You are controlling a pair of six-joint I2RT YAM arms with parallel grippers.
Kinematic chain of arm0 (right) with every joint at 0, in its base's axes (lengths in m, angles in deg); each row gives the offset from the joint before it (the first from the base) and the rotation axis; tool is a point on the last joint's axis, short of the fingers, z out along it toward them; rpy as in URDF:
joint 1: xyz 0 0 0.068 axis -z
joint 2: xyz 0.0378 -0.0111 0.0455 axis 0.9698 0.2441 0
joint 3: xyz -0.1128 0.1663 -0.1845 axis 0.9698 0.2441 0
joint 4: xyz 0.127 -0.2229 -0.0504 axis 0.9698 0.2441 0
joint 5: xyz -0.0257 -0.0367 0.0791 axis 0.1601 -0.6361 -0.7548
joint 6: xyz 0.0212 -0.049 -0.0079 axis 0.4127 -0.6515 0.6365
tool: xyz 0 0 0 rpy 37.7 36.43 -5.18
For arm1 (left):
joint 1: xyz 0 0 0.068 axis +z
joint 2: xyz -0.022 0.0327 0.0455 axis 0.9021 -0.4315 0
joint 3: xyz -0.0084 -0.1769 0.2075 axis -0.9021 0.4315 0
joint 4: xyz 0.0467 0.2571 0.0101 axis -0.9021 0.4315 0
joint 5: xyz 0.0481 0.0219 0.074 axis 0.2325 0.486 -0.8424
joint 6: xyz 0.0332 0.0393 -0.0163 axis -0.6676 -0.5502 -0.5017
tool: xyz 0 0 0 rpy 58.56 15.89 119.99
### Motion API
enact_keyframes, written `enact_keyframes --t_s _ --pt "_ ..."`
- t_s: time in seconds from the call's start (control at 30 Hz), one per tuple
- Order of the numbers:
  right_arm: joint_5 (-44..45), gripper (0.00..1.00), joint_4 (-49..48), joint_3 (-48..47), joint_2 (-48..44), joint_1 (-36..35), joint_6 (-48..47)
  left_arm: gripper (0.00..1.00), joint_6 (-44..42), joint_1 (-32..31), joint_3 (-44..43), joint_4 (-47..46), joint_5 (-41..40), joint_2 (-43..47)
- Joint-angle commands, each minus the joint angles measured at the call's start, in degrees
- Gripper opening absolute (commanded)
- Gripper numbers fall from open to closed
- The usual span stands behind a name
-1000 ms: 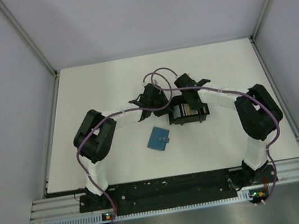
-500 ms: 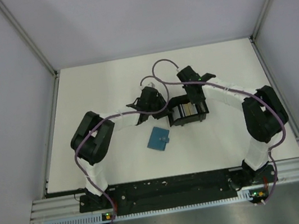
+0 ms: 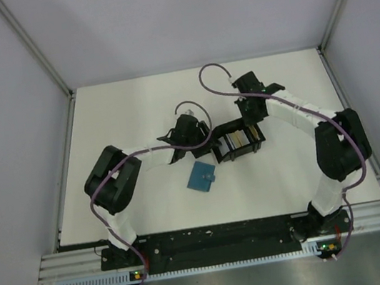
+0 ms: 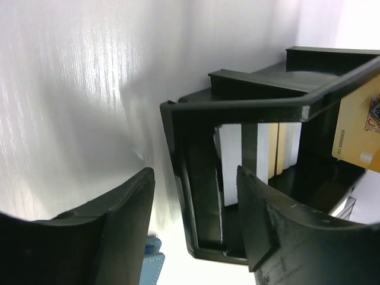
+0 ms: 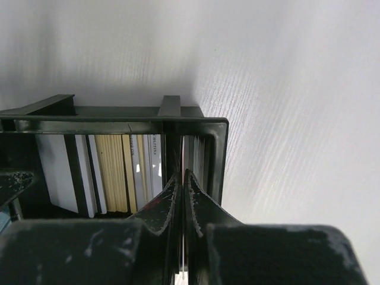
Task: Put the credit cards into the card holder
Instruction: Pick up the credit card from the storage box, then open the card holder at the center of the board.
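The black tray (image 3: 238, 154) holds several credit cards (image 3: 236, 140) standing on edge, white, silver and orange-yellow; they also show in the right wrist view (image 5: 113, 172) and the left wrist view (image 4: 228, 160). My right gripper (image 3: 250, 123) (image 5: 182, 178) is shut on a thin card's edge, above the tray's right end. The left wrist view shows that orange-yellow card (image 4: 357, 127) raised over the tray. My left gripper (image 3: 209, 148) (image 4: 196, 208) is open, its jaws straddling the tray's left wall (image 4: 178, 178). The teal card holder (image 3: 200, 175) lies shut on the table in front of the tray; a corner shows (image 4: 151, 267).
The white table (image 3: 122, 124) is enclosed by grey walls, with metal rails along its left and right edges. Purple cables loop above both wrists near the tray.
My right gripper has moved back and up from the tray with a card pinched in it. My left gripper has shifted slightly left and nearer, to the tray's left end.
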State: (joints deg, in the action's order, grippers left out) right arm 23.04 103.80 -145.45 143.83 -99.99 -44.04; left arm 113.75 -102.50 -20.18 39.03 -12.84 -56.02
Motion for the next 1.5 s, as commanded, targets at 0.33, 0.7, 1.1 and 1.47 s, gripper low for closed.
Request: enact_keyframes --t_s 0.33,0.7,1.1,1.47 --pt "-19.61 0.00 -3.76 2.23 -16.76 2.85 8.62 0.98 -7.43 0.18 2.70 11.70 -13.90 17.73" --pt "-6.28 0.00 -21.77 16.74 -20.39 -21.13 33.76 0.98 -6.82 11.69 24.39 18.39 -16.29 39.79" --pt "3.48 0.00 -25.04 11.83 -4.04 -29.84 36.07 0.98 -4.70 11.70 35.40 20.51 -17.17 51.23" --pt "9.46 0.00 -20.91 15.33 -5.52 -31.51 34.75 0.98 -6.72 11.61 36.01 17.61 -15.06 50.35"
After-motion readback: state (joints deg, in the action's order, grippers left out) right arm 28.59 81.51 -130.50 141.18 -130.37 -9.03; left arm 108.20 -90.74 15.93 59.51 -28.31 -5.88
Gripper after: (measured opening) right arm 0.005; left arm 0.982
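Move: The right hand already grips the gold credit card, partly drawn up out of the right end of the storage box. The card holder it is headed for lies some 21 cm to its left, 12 cm back and 8 cm below; the storage box's middle is about 6 cm left, 2 cm back and 6 cm down. From the left hand, astride the box's left wall, the card holder is about 10 cm back, 6 cm left and 4 cm lower, and the storage box's middle 10 cm to the right, level with it. Up out of the storage box by about 9 cm, then left, back and down, the right hand carries the pinched card to over the card holder, rolling its left side up some 30 degrees before easing partly back. The left hand opens wide, rises off the box's wall, swings about 21 cm left and back past the holder, and sinks, turning counter-clockwise. ##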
